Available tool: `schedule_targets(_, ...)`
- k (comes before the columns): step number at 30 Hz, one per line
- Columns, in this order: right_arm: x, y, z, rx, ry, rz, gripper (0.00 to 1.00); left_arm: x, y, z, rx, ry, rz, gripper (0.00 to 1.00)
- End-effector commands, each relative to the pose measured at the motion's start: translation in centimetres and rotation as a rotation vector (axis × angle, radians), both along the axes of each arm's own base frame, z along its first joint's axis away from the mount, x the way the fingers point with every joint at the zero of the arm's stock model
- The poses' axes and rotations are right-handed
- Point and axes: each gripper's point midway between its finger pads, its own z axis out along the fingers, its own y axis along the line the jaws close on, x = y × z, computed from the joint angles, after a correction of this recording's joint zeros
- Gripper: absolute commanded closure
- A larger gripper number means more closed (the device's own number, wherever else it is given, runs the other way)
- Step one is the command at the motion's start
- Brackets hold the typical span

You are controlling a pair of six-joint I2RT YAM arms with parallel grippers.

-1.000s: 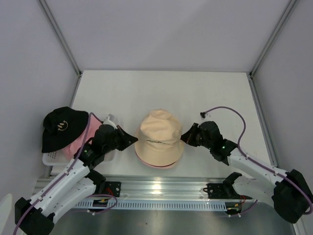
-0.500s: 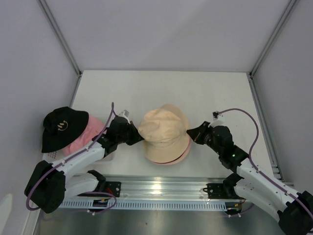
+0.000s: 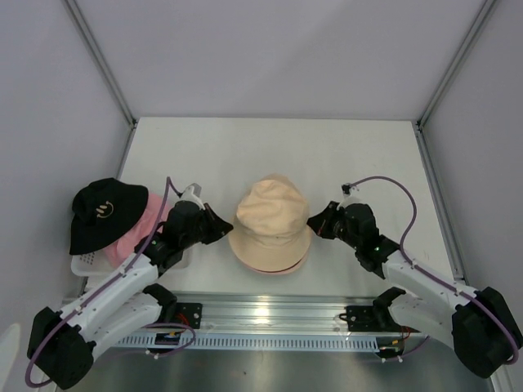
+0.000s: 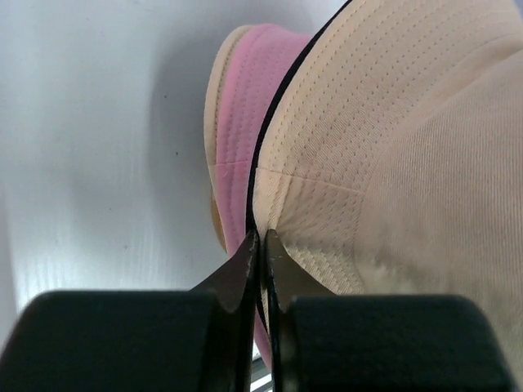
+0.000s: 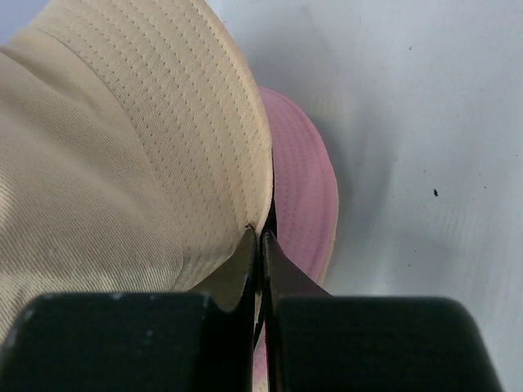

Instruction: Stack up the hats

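A cream-beige hat (image 3: 271, 224) sits crown-up on a pink hat (image 3: 270, 270) at the table's middle front; only the pink brim peeks out below. My left gripper (image 3: 225, 231) is shut on the cream hat's left brim edge. The left wrist view shows the left gripper (image 4: 260, 237) pinching the cream hat (image 4: 392, 163) above the pink hat (image 4: 245, 106). My right gripper (image 3: 309, 226) is shut on the right brim. In the right wrist view the right gripper (image 5: 257, 233) nips the cream hat (image 5: 122, 147) over the pink hat (image 5: 302, 180). A black hat (image 3: 100, 214) lies on another pink hat (image 3: 147, 219) at the left.
The black and pink pile rests on a white perforated tray (image 3: 84, 263) at the table's left edge. A metal rail (image 3: 261, 314) with both arm bases runs along the near edge. White walls close in the left, right and back sides.
Both grippers stayed on the cream hat's brim. The hat was stretched and shifted right half a second ago, and now sits further left and rounder over the pink hat, its script no longer showing.
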Motion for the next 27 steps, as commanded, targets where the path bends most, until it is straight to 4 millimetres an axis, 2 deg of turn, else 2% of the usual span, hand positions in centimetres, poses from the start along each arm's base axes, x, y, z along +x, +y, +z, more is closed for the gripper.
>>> schedule_targets(1,-3.3,-4.7,-7.1,-0.297,0.221,-0.019,1.00,-2.2,4.5,-3.9,0.215,0.075,0.060,0.92)
schedule_targets(2,-2.9,-4.4,-5.9,-0.281,0.207,-0.022,0.99,-2.1,4.6,-3.2,0.214,0.044,0.055,0.84)
schedule_targets(3,-2.6,-4.4,-4.7,-0.260,0.181,-0.035,0.88,-2.0,4.6,-1.7,0.192,-0.009,0.058,0.79)
schedule_targets(4,-2.7,-4.6,-4.1,-0.253,0.187,-0.041,0.85,-1.8,4.7,-0.9,0.184,-0.039,0.057,0.75)
schedule_targets(5,-2.2,-4.4,-2.6,-0.222,0.164,-0.051,0.81,-1.7,4.7,0.0,0.180,-0.074,0.054,0.69)
schedule_targets(6,-1.8,-4.6,-1.3,-0.193,0.142,-0.073,0.72,-1.6,4.7,1.0,0.164,-0.106,0.056,0.67)
schedule_targets(9,-1.4,-4.4,1.5,-0.126,0.109,-0.059,0.69,-1.6,4.6,1.7,0.148,-0.121,0.057,0.65)
schedule_targets(11,-1.2,-4.4,2.7,-0.112,0.091,-0.050,0.64,-1.8,4.3,1.2,0.150,-0.088,0.039,0.66)
schedule_targets(12,-0.9,-4.3,3.9,-0.104,0.071,-0.044,0.62,-1.8,4.2,1.3,0.154,-0.080,0.037,0.67)
schedule_targets(13,-1.0,-4.6,3.9,-0.117,0.083,-0.048,0.57,-2.1,4.4,0.7,0.176,-0.047,0.036,0.67)
schedule_targets(14,-0.8,-4.9,4.3,-0.123,0.080,-0.053,0.55,-1.8,4.9,1.0,0.197,-0.048,0.058,0.67)
schedule_targets(16,-0.2,-5.5,5.1,-0.132,0.060,-0.072,0.48,-1.5,5.6,2.0,0.222,-0.056,0.089,0.66)
schedule_targets(18,0.3,-6.0,5.2,-0.123,0.061,-0.095,0.36,-0.9,6.1,3.8,0.238,-0.096,0.113,0.57)
schedule_targets(19,0.8,-6.2,5.4,-0.109,0.055,-0.106,0.34,-0.6,6.1,4.4,0.237,-0.109,0.121,0.55)
schedule_targets(20,1.7,-7.0,5.0,-0.102,0.073,-0.139,0.33,-0.1,6.0,5.3,0.232,-0.129,0.125,0.53)
schedule_targets(23,3.1,-6.8,5.4,-0.025,0.078,-0.134,0.32,1.0,5.9,7.6,0.220,-0.167,0.140,0.46)
schedule_targets(24,3.6,-6.9,5.0,-0.003,0.099,-0.128,0.32,1.5,6.0,8.0,0.225,-0.165,0.149,0.45)
schedule_targets(26,5.1,-6.7,6.2,0.024,0.049,-0.128,0.33,2.1,5.4,8.8,0.208,-0.182,0.130,0.44)
schedule_targets(27,5.8,-6.5,6.0,0.020,0.054,-0.124,0.33,2.8,4.9,9.1,0.194,-0.194,0.121,0.44)
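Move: The beige hat's middle lies about 14 cm to the right of the left hand and about 13 cm to the left of the right hand, nearly level with both in reach and some 3 cm higher; each closed gripper still pinches its brim edge. The pink hat beneath it is centred about the same way over, some 3 cm below the hands. The pink hat in the basket lies about 29 cm left of the left hand, 3 cm nearer the base and 8 cm lower. Open both grippers and let go of the beige hat's brim on its two sides. Draw the left hand leftward about 5 cm and slightly back, then lift it some 7 cm while easing forward; take the right hand about 8 cm to its right, a little back at first, then up and forward, dipping slightly at the end. ##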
